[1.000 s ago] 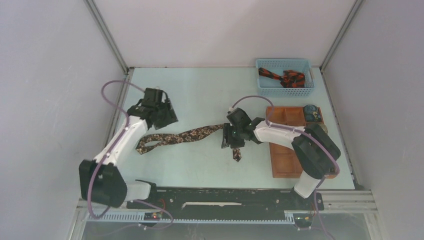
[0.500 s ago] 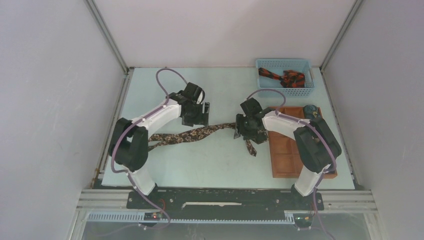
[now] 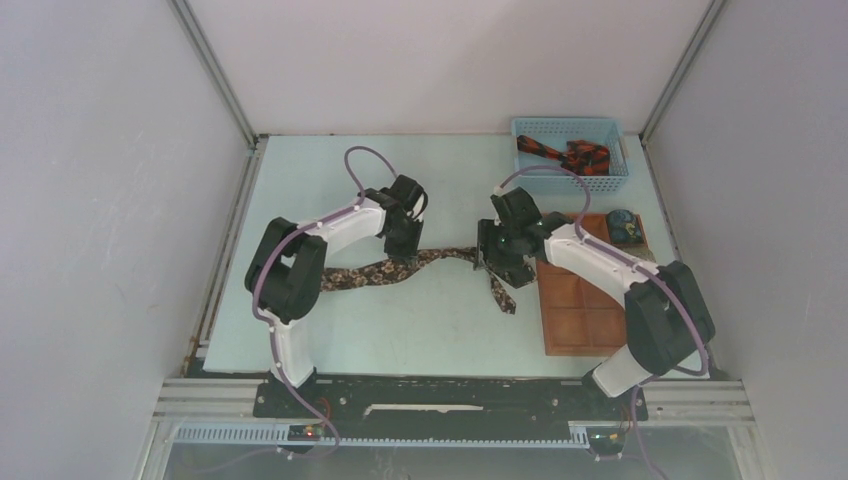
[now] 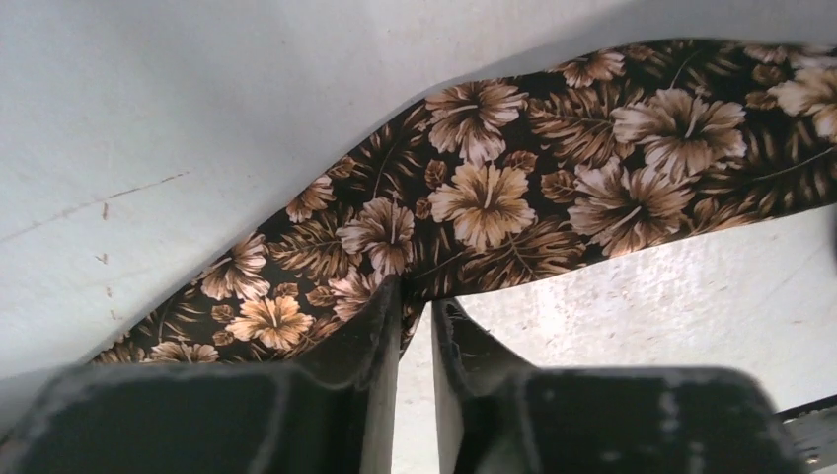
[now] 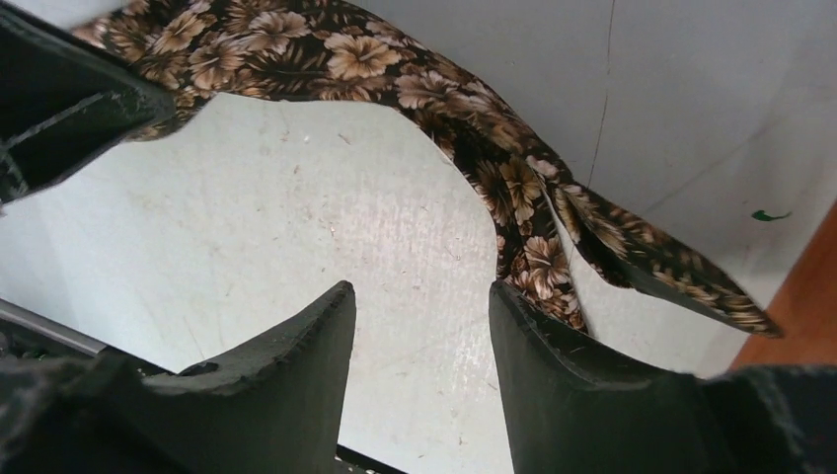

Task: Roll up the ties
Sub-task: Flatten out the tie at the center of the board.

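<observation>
A dark brown tie [image 3: 380, 270] with tan flowers lies in a wavy line across the table, its narrow end pointing down by the tray. My left gripper [image 3: 405, 243] is over its middle. In the left wrist view the left gripper [image 4: 415, 301] has its jaws nearly together, pinching the near edge of the tie [image 4: 513, 197]. My right gripper [image 3: 503, 262] hovers over the folded narrow part. In the right wrist view the right gripper [image 5: 419, 296] stands open over bare table, the tie [image 5: 494, 168] just beyond its right finger. A black and red-orange tie [image 3: 570, 155] lies in the basket.
The blue mesh basket [image 3: 570, 182] stands at the back right. An orange-brown compartment tray [image 3: 580, 320] lies right of my right gripper, a blue-green roll [image 3: 622, 225] in its far corner. The tray's edge [image 5: 804, 316] shows at the right of the right wrist view.
My left arm swung from the table's left side to the middle of the brown tie and its jaws closed on the edge. My right gripper shifted right and back, dragging the tie.
</observation>
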`<control>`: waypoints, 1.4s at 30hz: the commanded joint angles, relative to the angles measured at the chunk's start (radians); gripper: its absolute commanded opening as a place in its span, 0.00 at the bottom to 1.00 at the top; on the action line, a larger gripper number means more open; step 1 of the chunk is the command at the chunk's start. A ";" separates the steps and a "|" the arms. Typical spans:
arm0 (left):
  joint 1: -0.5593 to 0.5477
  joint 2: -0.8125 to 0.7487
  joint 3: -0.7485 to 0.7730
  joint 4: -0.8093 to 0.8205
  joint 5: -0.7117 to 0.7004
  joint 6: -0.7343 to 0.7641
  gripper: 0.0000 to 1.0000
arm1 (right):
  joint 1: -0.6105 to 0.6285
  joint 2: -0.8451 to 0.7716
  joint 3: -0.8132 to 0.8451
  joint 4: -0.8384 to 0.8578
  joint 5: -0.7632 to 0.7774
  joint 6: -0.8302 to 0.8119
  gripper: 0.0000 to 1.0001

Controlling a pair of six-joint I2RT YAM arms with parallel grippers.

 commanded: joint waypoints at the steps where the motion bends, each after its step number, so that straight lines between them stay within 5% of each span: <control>1: -0.003 -0.009 0.037 -0.001 0.010 0.022 0.12 | 0.001 -0.086 0.016 -0.035 0.035 -0.030 0.56; 4: -0.003 -0.051 0.012 -0.005 0.049 0.006 0.00 | 0.003 -0.128 0.006 -0.034 0.027 -0.054 0.56; 21: -0.003 -0.386 -0.174 -0.154 0.145 -0.016 0.00 | 0.026 -0.226 0.004 0.096 -0.115 -0.355 0.58; 34: -0.003 -0.414 -0.152 -0.221 0.148 0.021 0.00 | 0.079 -0.229 0.003 0.141 -0.250 -0.657 0.57; 42: 0.000 -0.428 -0.136 -0.257 0.178 0.041 0.00 | -0.003 -0.187 0.003 0.157 -0.314 -0.735 0.56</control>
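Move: The tie's near edge lies right at the left fingertips, about 1 cm below; the strip runs on to its fork about 17 cm to the right, level with the hand. From the raised right hand that pinched stretch is some 16 cm left, level ahead, about 6 cm down; the tie's fork is nearly underneath, 1 cm right, and the narrow tail about 8 cm back and 5 cm right. The brown tray's middle is roughly 25 cm right and 6 cm back. Left fingers pinch the tie's near edge, pulling it about 10 cm back and up; open right hand rises. ##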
